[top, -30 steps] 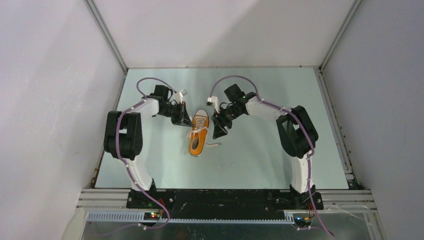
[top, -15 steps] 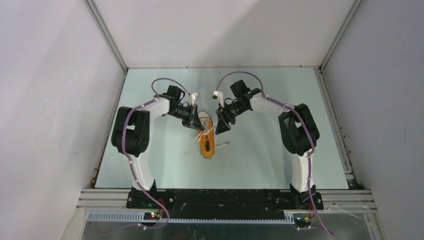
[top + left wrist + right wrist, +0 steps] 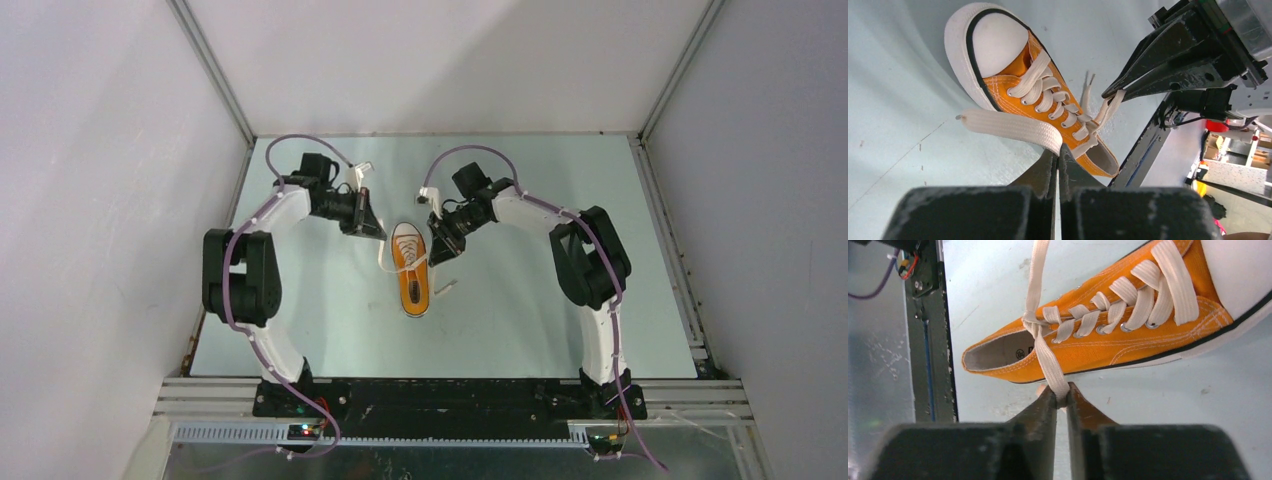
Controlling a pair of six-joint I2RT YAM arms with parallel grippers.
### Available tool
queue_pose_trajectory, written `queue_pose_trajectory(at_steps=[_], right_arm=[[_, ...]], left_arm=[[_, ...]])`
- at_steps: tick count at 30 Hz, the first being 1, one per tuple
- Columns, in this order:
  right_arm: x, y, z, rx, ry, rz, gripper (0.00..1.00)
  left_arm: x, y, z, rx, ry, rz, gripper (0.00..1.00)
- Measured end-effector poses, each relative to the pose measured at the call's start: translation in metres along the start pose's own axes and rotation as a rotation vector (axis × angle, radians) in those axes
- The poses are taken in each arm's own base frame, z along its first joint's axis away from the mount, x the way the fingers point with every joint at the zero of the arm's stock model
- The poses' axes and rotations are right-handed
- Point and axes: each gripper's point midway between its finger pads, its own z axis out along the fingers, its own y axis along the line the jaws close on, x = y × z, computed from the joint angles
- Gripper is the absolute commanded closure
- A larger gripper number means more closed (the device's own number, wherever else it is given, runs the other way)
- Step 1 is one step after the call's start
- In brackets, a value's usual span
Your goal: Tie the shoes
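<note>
One orange shoe (image 3: pixel 411 275) with a white toe cap lies mid-table, toe pointing away from the arm bases. My left gripper (image 3: pixel 374 230) sits just left of the toe, shut on a flat white lace (image 3: pixel 1008 126) that folds into its tips (image 3: pixel 1058 150). At the shoe's right side my right gripper (image 3: pixel 437 254) is shut on the other lace (image 3: pixel 1050 367). That lace runs taut from a crossing at the top eyelets down to its tips (image 3: pixel 1062 396). The orange shoe (image 3: pixel 1108 345) fills the right wrist view, and the held lace runs up out of the frame.
The pale green table (image 3: pixel 540 320) is boxed in by white walls and aluminium corner posts (image 3: pixel 215 75). A dark rail (image 3: pixel 450 390) with both arm bases runs along the near edge. Both arms arch over the table's back half.
My right gripper has closed on its lace. The left arm swung left and back, drawing its lace out. The shoe shifted right and straightened over the last second.
</note>
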Motion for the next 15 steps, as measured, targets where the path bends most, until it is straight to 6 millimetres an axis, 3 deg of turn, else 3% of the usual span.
queue_pose_trajectory(at_steps=[2,8,15], right_arm=[[0.0,-0.002,0.0,0.014,0.003,0.01,0.98],[0.003,-0.015,-0.009,0.058,0.0,0.037,0.95],[0.014,-0.024,-0.02,0.077,0.002,0.088,1.0]], left_arm=[[-0.005,0.001,-0.003,-0.013,-0.007,0.021,1.0],[-0.008,0.02,-0.015,-0.105,-0.026,0.034,1.0],[-0.033,0.037,-0.072,-0.322,-0.17,0.133,1.0]])
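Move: Both hands already have the lace: the left hand holds its end, with slack looping down, and the lace lies between the right fingers. The lace crossing above the shoe opening is about 6 cm back, 6 cm right and 4 cm below the left hand; from the right hand, it is 5 cm left and 1 cm back, about level. From the right hand, the toe cap is 7 cm ahead and 5 cm left, the shoe opening 6 cm back and 4 cm left, both slightly lower. With the lace between them, the right fingers finish closing to pinch it and draw it roughly 3 cm right, 2 cm forward and slightly down, away from the shoe. The left hand keeps its shut grip on the other end and pulls it some 8 cm left, speeding up, with about 3 cm forward and 3 cm of late rise, its fingers tilting steeper down as the wrist turns about 20 degrees. ##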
